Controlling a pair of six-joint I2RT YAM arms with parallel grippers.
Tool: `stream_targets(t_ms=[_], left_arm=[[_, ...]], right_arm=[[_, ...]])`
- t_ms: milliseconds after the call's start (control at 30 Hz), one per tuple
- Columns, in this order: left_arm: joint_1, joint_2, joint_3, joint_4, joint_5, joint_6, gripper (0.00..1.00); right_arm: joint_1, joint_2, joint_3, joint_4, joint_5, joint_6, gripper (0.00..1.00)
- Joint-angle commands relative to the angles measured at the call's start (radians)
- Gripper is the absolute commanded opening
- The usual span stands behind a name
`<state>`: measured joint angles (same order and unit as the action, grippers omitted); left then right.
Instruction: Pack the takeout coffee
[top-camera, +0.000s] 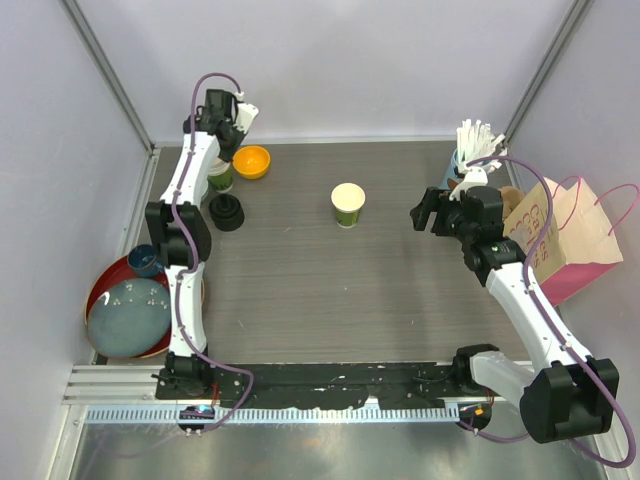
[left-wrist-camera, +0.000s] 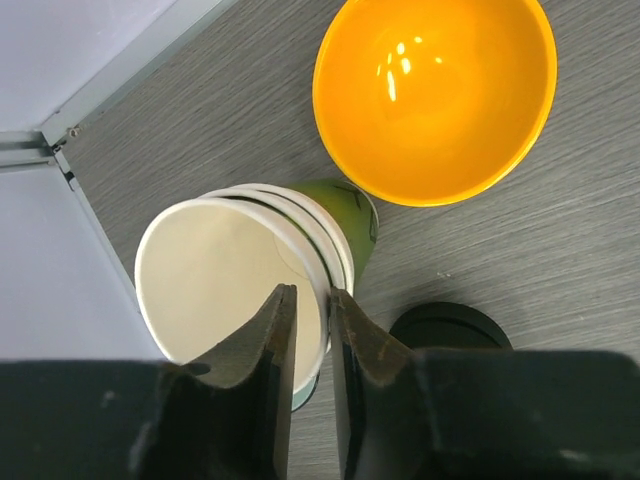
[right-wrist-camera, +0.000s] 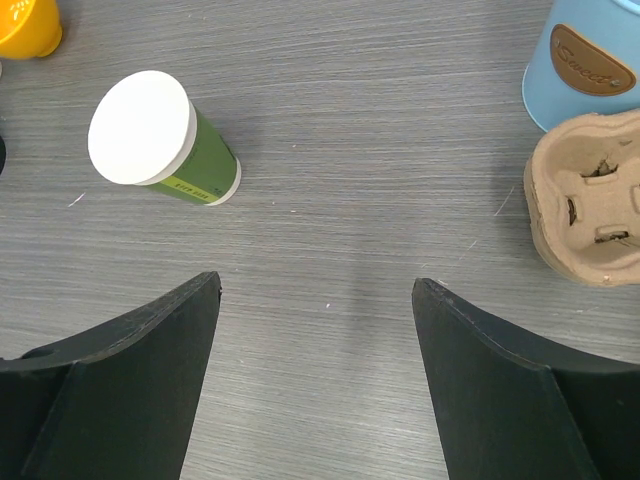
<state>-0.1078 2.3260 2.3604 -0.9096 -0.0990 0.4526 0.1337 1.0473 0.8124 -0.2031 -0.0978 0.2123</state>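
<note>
A stack of nested dark-green paper cups (left-wrist-camera: 240, 290), white inside, stands at the back left (top-camera: 221, 177). My left gripper (left-wrist-camera: 312, 292) straddles the top cup's rim: one finger is inside the cup, the other is against the outside, and a narrow gap is left between them. A single lidless green cup (top-camera: 348, 203) stands mid-table, also in the right wrist view (right-wrist-camera: 160, 135). A pile of black lids (top-camera: 228, 212) sits beside the stack (left-wrist-camera: 450, 325). My right gripper (top-camera: 425, 212) hovers open and empty over bare table (right-wrist-camera: 317, 285), to the right of the single cup.
An orange bowl (top-camera: 251, 160) lies just to the right of the cup stack (left-wrist-camera: 435, 95). At the back right are a light-blue cup of straws (top-camera: 470, 160), a pulp cup carrier (right-wrist-camera: 590, 205) and a pink paper bag (top-camera: 565, 235). A red tray with a grey plate (top-camera: 130, 310) sits at left.
</note>
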Motion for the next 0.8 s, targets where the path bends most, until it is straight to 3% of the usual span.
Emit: stream_targets(t_ms=[0, 167, 767], left_arm=[[0.011, -0.007, 0.037, 0.008, -0.004, 0.0, 0.21], [0.011, -0.02, 0.037, 0.001, 0.018, -0.008, 0.0], [0.013, -0.178, -0.063, 0.078, 0.028, 0.023, 0.0]], right_arm=[[0.0, -0.013, 0.004, 0.034, 0.015, -0.013, 0.83], [0.0, -0.01, 0.004, 0.033, 0.017, -0.013, 0.83], [0.0, -0.001, 0.011, 0.024, 0.007, -0.017, 0.83]])
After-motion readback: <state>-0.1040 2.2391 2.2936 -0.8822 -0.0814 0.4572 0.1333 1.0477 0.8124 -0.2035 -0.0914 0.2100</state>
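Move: At the tall stack of white takeout cups, the left hand has its fingertips astride the top cup's near right rim. That cup's middle is about 3 cm left, 2 cm ahead and 6 cm below. The orange bowl is some 9 cm ahead and 6 cm right, the black lids 6 cm back and 1 cm left, both about 14 cm below. From the right hand, the top cup lies roughly 25 cm ahead and 52 cm left. Closing its partly open fingers fully, the left hand stays in place and pinches the top cup's rim, one finger inside the cup and the other outside. It then keeps that grip and begins to lift, straight up about 2.5 cm with a slight draw back of 1 cm, hardly turning. ##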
